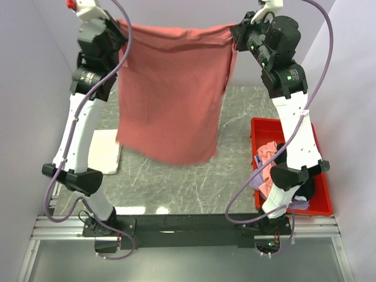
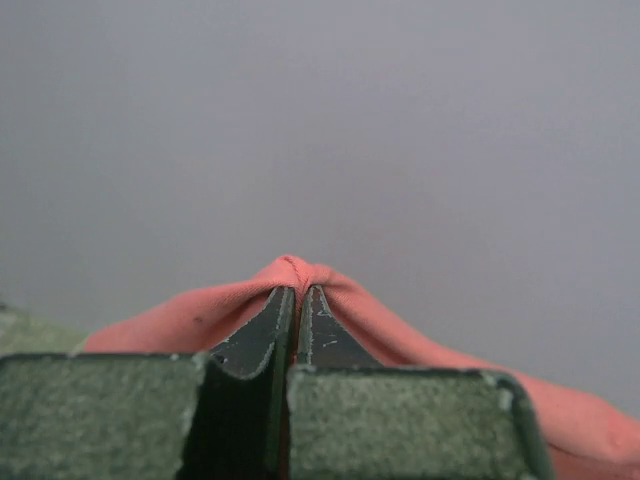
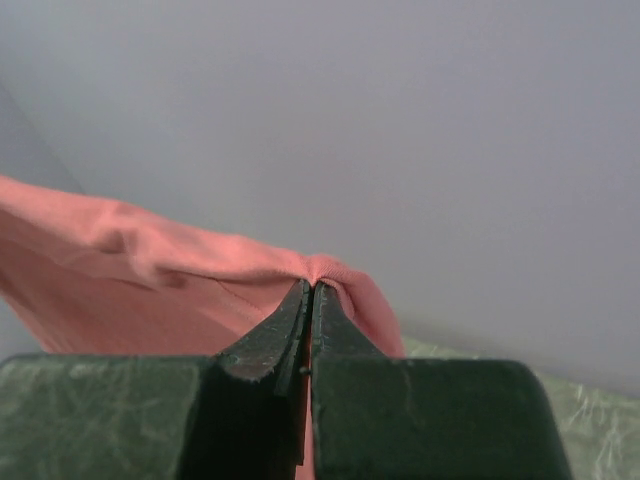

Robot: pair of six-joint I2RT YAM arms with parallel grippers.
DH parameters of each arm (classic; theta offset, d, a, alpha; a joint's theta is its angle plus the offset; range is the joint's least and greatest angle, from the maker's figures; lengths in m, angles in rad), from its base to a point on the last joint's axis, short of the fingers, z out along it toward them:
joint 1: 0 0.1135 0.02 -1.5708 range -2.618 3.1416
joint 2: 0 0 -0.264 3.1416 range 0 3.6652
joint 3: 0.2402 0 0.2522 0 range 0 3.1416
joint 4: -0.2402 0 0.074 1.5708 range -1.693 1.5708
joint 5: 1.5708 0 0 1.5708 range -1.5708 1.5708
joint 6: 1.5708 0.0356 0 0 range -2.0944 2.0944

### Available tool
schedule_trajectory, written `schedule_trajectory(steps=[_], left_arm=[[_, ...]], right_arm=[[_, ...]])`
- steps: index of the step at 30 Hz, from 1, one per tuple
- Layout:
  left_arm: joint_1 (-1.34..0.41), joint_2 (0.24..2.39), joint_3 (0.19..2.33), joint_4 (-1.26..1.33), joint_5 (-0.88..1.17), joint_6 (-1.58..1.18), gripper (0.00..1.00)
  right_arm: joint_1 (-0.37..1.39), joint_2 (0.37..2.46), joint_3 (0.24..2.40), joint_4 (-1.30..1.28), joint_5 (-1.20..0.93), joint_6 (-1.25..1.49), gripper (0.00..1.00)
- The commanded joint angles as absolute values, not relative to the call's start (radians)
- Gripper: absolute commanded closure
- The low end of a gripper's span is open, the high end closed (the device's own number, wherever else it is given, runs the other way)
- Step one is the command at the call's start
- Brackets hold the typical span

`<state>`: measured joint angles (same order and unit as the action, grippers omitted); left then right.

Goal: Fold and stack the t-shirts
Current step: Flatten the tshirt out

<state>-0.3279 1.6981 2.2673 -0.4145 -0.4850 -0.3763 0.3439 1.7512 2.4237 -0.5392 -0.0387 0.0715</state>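
A large dusty red t-shirt (image 1: 170,94) hangs stretched in the air between both raised arms, its lower edge drooping toward the table. My left gripper (image 1: 121,28) is shut on the shirt's upper left corner; the pinched red cloth (image 2: 292,270) bulges over the closed jaws. At the upper right corner my right gripper (image 1: 236,30) is shut on the red fabric (image 3: 330,270). A folded white t-shirt (image 1: 106,151) lies flat at the table's left. Pink (image 1: 269,151), lavender (image 1: 257,179) and black (image 1: 305,189) t-shirts lie bunched in the tray.
A bright red plastic tray (image 1: 261,126) stands at the table's right, partly hidden by the right arm. The grey marbled tabletop (image 1: 176,182) lies under the hanging shirt. Pale walls close in on both sides and behind.
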Motion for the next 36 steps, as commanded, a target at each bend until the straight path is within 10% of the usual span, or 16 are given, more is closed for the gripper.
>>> schedule_trajectory(steps=[1, 7, 17, 26, 29, 33, 36], left_arm=[[-0.321, 1.609, 2.376, -0.206, -0.463, -0.239, 0.99], [-0.314, 1.422, 2.085, -0.19, -0.472, -0.21, 0.99], [-0.316, 0.922, 1.029, -0.226, -0.281, -0.616, 0.99], [-0.489, 0.89, 0.641, -0.577, -0.335, -1.046, 0.99], [-0.532, 0.891, 0.635, -0.624, -0.328, -1.086, 0.81], [-0.575, 0.893, 0.69, -0.715, -0.376, -1.117, 0.26], [-0.584, 0.885, 0.748, -0.712, -0.374, -1.074, 0.01]], right_arm=[[0.334, 1.632, 2.45, -0.31, -0.061, 0.022, 1.0], [0.334, 1.537, 2.248, -0.379, -0.086, -0.028, 1.0], [0.336, 1.18, 1.302, -0.353, -0.156, -0.002, 1.0], [0.334, 1.21, 0.964, -0.526, -0.097, 0.339, 0.99], [0.337, 1.233, 0.879, -0.532, -0.208, 0.359, 0.89], [0.337, 1.259, 0.851, -0.571, -0.18, 0.344, 0.5], [0.336, 1.255, 0.88, -0.601, -0.158, 0.334, 0.34]])
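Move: The t-shirt hangs from both my closed hands high over the far part of the table. The bare middle of the table, where it is to lie, is about 19 cm back, 17 cm right and 48 cm below my left hand, and from my right hand 17 cm back, 11 cm left and as far below. The folded white pile lies about 20 cm back and 13 cm left of my left hand; the red bin is some 23 cm back and 24 cm right of my right hand. Still pinching the shirt's two top corners, I draw both hands back and briefly up a few centimetres, then sweep them fast down, nearly 50 cm in all, and back towards myself, the left about 25 cm and the right nearly 20. My wrists tip the fingers down some 60 degrees, and low over the table both grippers open and let go of the cloth. ##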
